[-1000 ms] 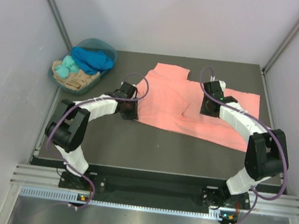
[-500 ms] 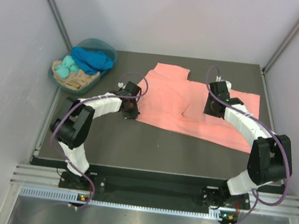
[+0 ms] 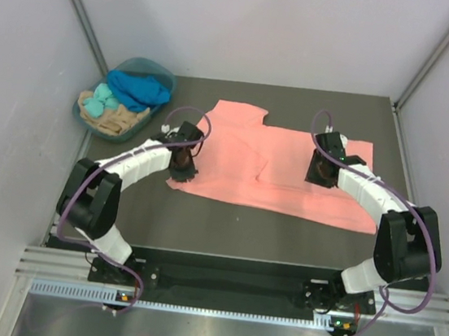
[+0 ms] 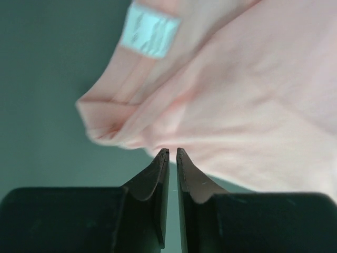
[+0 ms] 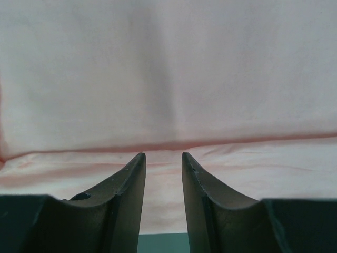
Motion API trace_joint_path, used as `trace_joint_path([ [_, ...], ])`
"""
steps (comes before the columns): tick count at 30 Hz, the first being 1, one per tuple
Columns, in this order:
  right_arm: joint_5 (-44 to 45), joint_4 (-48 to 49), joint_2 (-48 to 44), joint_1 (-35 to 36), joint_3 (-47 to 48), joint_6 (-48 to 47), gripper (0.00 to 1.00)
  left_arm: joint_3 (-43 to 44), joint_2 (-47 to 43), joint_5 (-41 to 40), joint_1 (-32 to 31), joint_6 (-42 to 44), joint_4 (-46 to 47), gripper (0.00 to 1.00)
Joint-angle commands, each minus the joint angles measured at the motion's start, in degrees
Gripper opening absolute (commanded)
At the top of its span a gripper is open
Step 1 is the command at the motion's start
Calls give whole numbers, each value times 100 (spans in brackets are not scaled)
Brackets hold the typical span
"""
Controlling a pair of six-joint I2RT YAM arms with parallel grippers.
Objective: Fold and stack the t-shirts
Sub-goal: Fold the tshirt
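A salmon-pink t-shirt (image 3: pixel 242 158) lies spread across the middle of the dark table. My left gripper (image 3: pixel 182 163) sits at its near left corner. In the left wrist view the jaws (image 4: pixel 171 153) are all but closed, with the shirt's bunched edge (image 4: pixel 253 95) at their tips and a pale label (image 4: pixel 150 34) showing. My right gripper (image 3: pixel 321 170) rests over the shirt's right half. Its fingers (image 5: pixel 163 155) stand apart, with flat pink cloth (image 5: pixel 168 68) and a fold line visible between and beyond them. The royal blue (image 3: pixel 140 88), turquoise (image 3: pixel 100 103) and tan (image 3: pixel 115 124) shirts lie crumpled in the basket.
The round teal basket (image 3: pixel 153 66) stands at the table's far left corner, against the left wall. A bare strip of table (image 3: pixel 225 225) runs along the near edge in front of the shirt. Grey walls close in on both sides and at the back.
The left gripper closed at the shirt's near left corner and moved left. The shirt slid left and now lies straighter. The right gripper shifted slightly nearer.
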Motion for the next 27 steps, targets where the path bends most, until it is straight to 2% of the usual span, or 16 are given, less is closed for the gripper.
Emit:
trace_joint_path([
  [1, -235, 109, -320, -36, -67, 127, 35, 824, 223, 129, -27, 80, -98, 16],
  [6, -552, 284, -110, -36, -155, 267, 35, 782, 687, 762, -45, 256, 693, 17],
  [8, -517, 293, 14, -36, -182, 381, 35, 746, 873, 675, -45, 212, 563, 16],
  [12, -228, 171, 111, -89, -401, 644, 34, 475, 1172, -44, -45, 107, 97, 14],
  [20, 230, -128, -214, -194, -1262, 1427, 34, -764, 523, 41, -141, -104, 333, 15],
  [27, 397, -374, -706, -194, -1465, 1533, 35, -1249, -189, -222, -318, -315, 26, 17],
])
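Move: The left gripper, almost shut, hovers about 3 cm above the near-left part of the t-shirt. The stretch to press lies some 3 cm ahead and 3 cm to its right; the near-left corner is about 4 cm left and level with it, the care tag some 7 cm ahead and 1 cm left. From the open right gripper, the strip along the shirt's near edge lies roughly 6 cm back, 2 cm right and 6 cm below; the near-right corner is about 16 cm right and 11 cm back. Hop the left gripper up, forward and to the right, set its nearly shut fingertips down on the shirt, then drag them about 4 cm back towards the near edge, staying low. Meanwhile bring the right gripper, fingers still open, some 7 cm back and 5 cm down onto the near strip, drifting right and turning about 15 degrees clockwise, and draw it along the cloth towards its near edge. ##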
